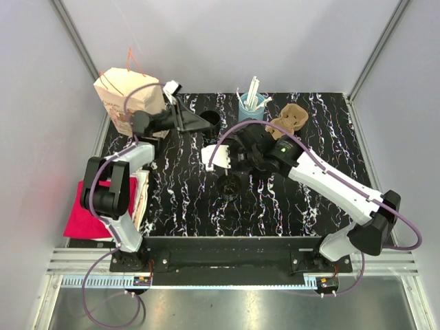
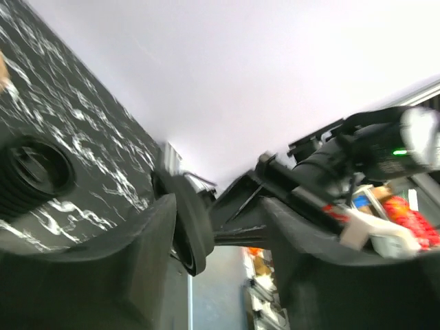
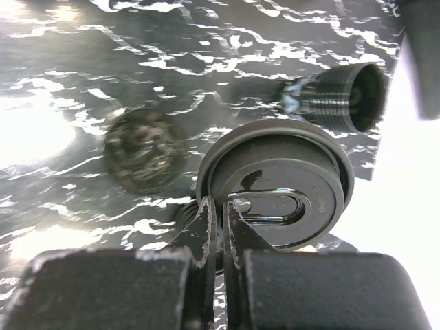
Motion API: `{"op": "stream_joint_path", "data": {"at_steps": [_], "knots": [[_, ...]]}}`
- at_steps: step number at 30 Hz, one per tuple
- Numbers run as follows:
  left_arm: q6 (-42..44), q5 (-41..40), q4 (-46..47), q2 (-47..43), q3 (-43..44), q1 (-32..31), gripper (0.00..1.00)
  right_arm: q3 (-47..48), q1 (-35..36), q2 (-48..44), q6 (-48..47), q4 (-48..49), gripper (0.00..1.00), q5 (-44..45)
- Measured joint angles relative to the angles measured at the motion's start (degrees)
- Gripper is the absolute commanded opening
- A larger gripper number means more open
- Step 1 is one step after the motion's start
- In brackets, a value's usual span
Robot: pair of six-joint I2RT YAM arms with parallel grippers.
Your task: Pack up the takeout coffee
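The takeout coffee's round black lid [image 3: 275, 185] fills the right wrist view, with a bit of ribbed cup wall under its near-left edge. My right gripper [image 3: 221, 206] is shut on the lid's near rim, next to a small pale mark. In the top view the right gripper [image 1: 232, 167] hangs over mid-table and hides the coffee. My left gripper [image 1: 204, 124] is open at the back, turned on its side. In the left wrist view the left gripper [image 2: 220, 213] has its fingers wide apart, and the lid [image 2: 189, 227] shows edge-on by the left finger.
A lidless ribbed black cup [image 1: 211, 120] [image 3: 337, 96] stands by the left fingertips near the mat's far edge. A dark round thing [image 1: 228, 185] sits just in front of the right gripper, blurred in the right wrist view [image 3: 144, 151]. Paper bag [image 1: 127, 93], light-blue straw cup [image 1: 252, 103], brown cardboard piece [image 1: 287, 120], red cloth [image 1: 86, 213].
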Motion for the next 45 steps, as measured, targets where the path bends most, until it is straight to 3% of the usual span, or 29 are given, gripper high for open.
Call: {"op": "stream_joint_path", "data": {"at_steps": [1, 7, 10, 13, 15, 19, 24, 30, 38, 45], "knots": [[-0.2, 0.2, 0.1, 0.0, 1.5, 1.4, 0.99, 0.7, 0.0, 0.0, 0.3, -1.9, 0.00, -0.9], [2.6, 2.5, 0.6, -2.2, 5.9, 9.5, 0.99, 2.6, 0.0, 0.2, 1.1, -8.8, 0.00, -3.8], [10.8, 3.1, -2.1, -5.7, 5.1, 12.4, 0.99, 2.6, 0.0, 1.6, 1.8, -11.4, 0.00, -4.4], [31.1, 2.1, -20.3, -12.5, 4.0, 14.4, 0.99, 2.9, 0.0, 4.8, 3.1, -13.7, 0.00, -5.5], [50.2, -2.5, -40.8, -18.0, 5.0, 14.4, 0.99, 3.9, 0.0, 7.8, 4.4, -15.8, 0.00, -6.7], [68.0, -8.2, -57.3, -24.2, 3.8, 13.5, 0.99, 7.0, 0.0, 12.0, 6.4, -18.8, 0.01, -9.1], [80.3, -16.3, -67.1, -29.8, -3.0, 13.8, 0.99, 11.1, 0.0, 16.1, 8.5, -22.1, 0.02, -12.1], [85.4, -21.9, -72.1, -33.0, -8.1, 16.9, 0.99, 13.4, 0.0, 20.1, 10.4, -24.5, 0.03, -12.9], [84.4, -23.0, -72.8, -33.1, -8.1, 23.5, 0.99, 13.3, 0.0, 21.3, 13.4, -23.6, 0.03, -10.0], [83.3, -22.9, -72.8, -33.1, -8.1, 24.0, 0.99, 13.3, 0.0, 22.2, 15.1, -21.3, 0.05, -7.0]]}}
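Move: The cup that the held black lid is meant for stands almost straight below the right hand, its middle about 17 cm down, roughly 1 cm back and 2 cm left. The lid stack is some 8 cm ahead and 10 cm to the right of that hand. The cup stack stands about 20 cm ahead and 9 cm left of it. From the left hand, the cup lies roughly 8 cm back, 7 cm right and 22 cm below. The lid, still pinched near its edge by the right fingers, is brought down about 11 cm to the open cup's mouth; the right hand first draws back some 5 cm, then eases 2 cm forward, its wrist turning about 35 degrees until the fingers point steeply down. The left hand, already free of the lid, opens fully and withdraws some 20 cm left towards the paper bag, rising first, then sinking. ##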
